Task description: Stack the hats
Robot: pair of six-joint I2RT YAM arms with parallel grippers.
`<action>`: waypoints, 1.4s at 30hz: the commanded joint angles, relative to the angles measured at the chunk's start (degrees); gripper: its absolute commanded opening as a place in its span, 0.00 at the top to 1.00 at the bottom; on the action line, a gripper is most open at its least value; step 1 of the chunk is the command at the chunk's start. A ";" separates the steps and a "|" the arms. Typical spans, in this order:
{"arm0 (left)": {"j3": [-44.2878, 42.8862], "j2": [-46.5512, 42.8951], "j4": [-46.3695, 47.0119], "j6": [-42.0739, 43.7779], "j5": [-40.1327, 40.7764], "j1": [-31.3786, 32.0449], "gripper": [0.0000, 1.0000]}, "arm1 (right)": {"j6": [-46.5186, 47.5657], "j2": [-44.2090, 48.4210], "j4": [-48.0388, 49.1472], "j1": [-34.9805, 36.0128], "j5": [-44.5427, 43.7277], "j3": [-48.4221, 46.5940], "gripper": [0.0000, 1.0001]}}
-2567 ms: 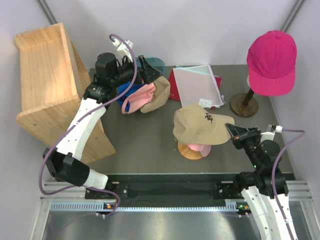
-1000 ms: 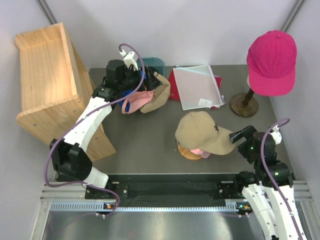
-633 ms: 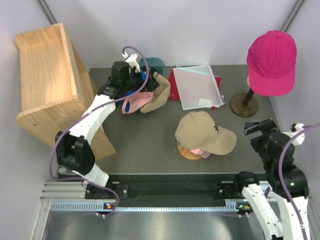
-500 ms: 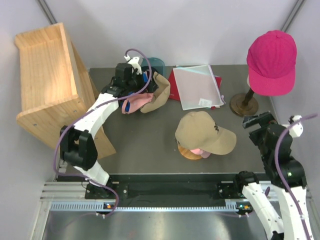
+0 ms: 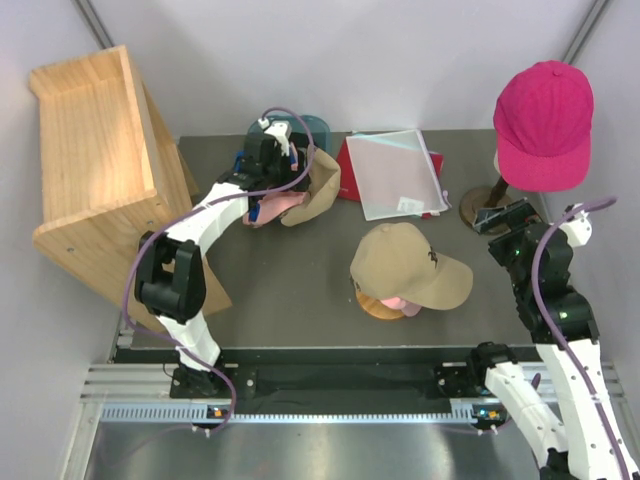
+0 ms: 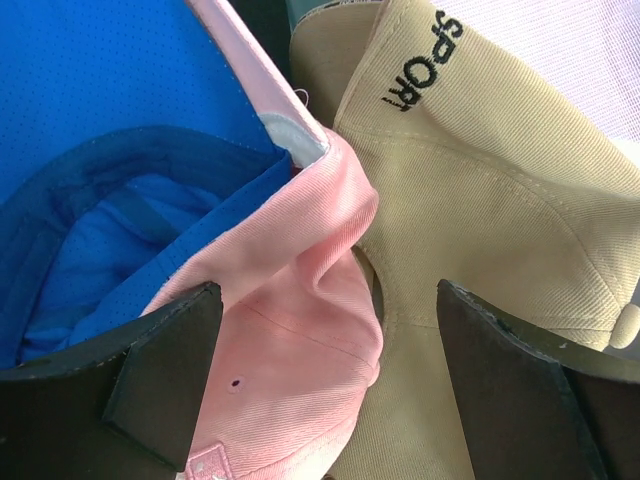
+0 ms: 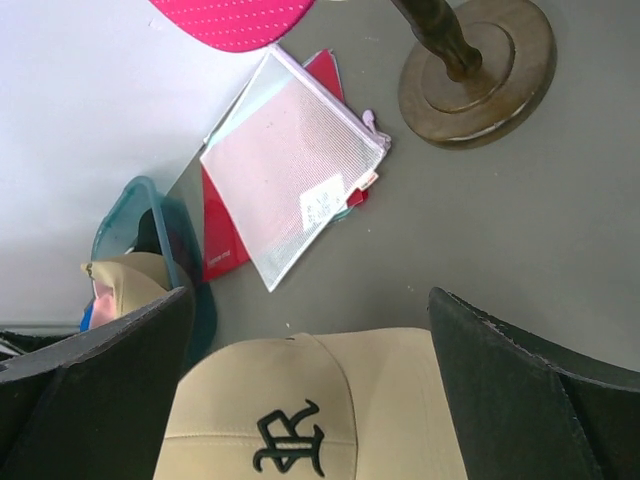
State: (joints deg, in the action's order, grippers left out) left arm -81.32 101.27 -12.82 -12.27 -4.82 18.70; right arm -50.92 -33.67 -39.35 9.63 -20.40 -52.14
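Note:
A tan hat with a black logo (image 5: pixel 410 262) (image 7: pixel 300 420) sits on a round wooden base (image 5: pixel 378 306), with pink fabric (image 5: pixel 402 300) showing under it. A magenta hat (image 5: pixel 543 118) tops the stand at the back right. At the back left lies a pile of a blue hat (image 6: pixel 110 130), a light pink hat (image 6: pixel 290 330) (image 5: pixel 285 205) and a tan "SPORT" hat (image 6: pixel 480 210) (image 5: pixel 318 185). My left gripper (image 5: pixel 292 172) (image 6: pixel 335 390) is open, its jaws straddling the pink hat's crown and the tan hat's edge. My right gripper (image 5: pixel 497 219) (image 7: pixel 310 390) hangs open and empty above the logo hat, near the stand's base.
A wooden shelf (image 5: pixel 95 160) stands tilted at the left. A red folder (image 5: pixel 352 172) under a mesh pouch (image 5: pixel 398 172) (image 7: pixel 290 165) lies at the back. A teal container (image 5: pixel 308 127) (image 7: pixel 120 215) is behind the pile. The stand's round base (image 7: pixel 475 70) (image 5: pixel 487 208) is at the right.
My right gripper has drawn away from the logo hat's brim, risen and moved back toward the stand's base. My left gripper has come down onto the back pile.

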 commanded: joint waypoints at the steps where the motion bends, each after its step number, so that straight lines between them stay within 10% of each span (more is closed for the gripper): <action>1: -3.05 -1.60 4.21 2.25 -0.45 0.28 0.08 | 2.22 -2.01 4.81 -0.13 0.19 -2.09 0.00; 17: -5.43 2.70 3.41 9.28 -1.68 0.28 0.05 | 3.45 -4.21 6.92 -1.98 1.95 -2.62 0.00; 22: -7.10 5.60 4.29 8.58 -3.71 0.29 0.35 | 3.54 -3.77 6.92 -2.25 1.95 -2.62 0.00; 27: -9.47 4.99 3.15 7.18 -3.00 0.29 1.00 | 5.21 -4.38 7.54 -2.33 2.56 -3.58 0.00; 42: -12.54 -6.61 -0.36 1.46 -3.62 0.20 1.00 | 10.75 -9.57 13.51 -2.33 8.53 -5.69 0.00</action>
State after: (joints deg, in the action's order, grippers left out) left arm -90.02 100.42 -14.63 -9.78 -7.92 18.85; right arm -42.98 -42.59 -30.33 7.94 -14.11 -54.46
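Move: The pink hat in the pile is under my open left hand, its middle some 5 cm below, about 2 cm back and 2 cm to the left. Beside it at much the same height lie the blue hat, about 7 cm to my left hand's left and level fore and aft, and the beige hat, roughly 5 cm to its right and 2 cm back. From my right hand the pink hat is about 19 cm ahead, 42 cm left and 16 cm lower. I raise my left hand about 3.5 cm while edging it forward, then dip it some 5.5 cm into the pile with fingers wide and shut them, pinching the pink hat's raised fold. Keeping that pinch, I lift straight up about 8 cm, easing back slightly at the end. Meanwhile my open right hand creeps about 4 cm forward in free air. ##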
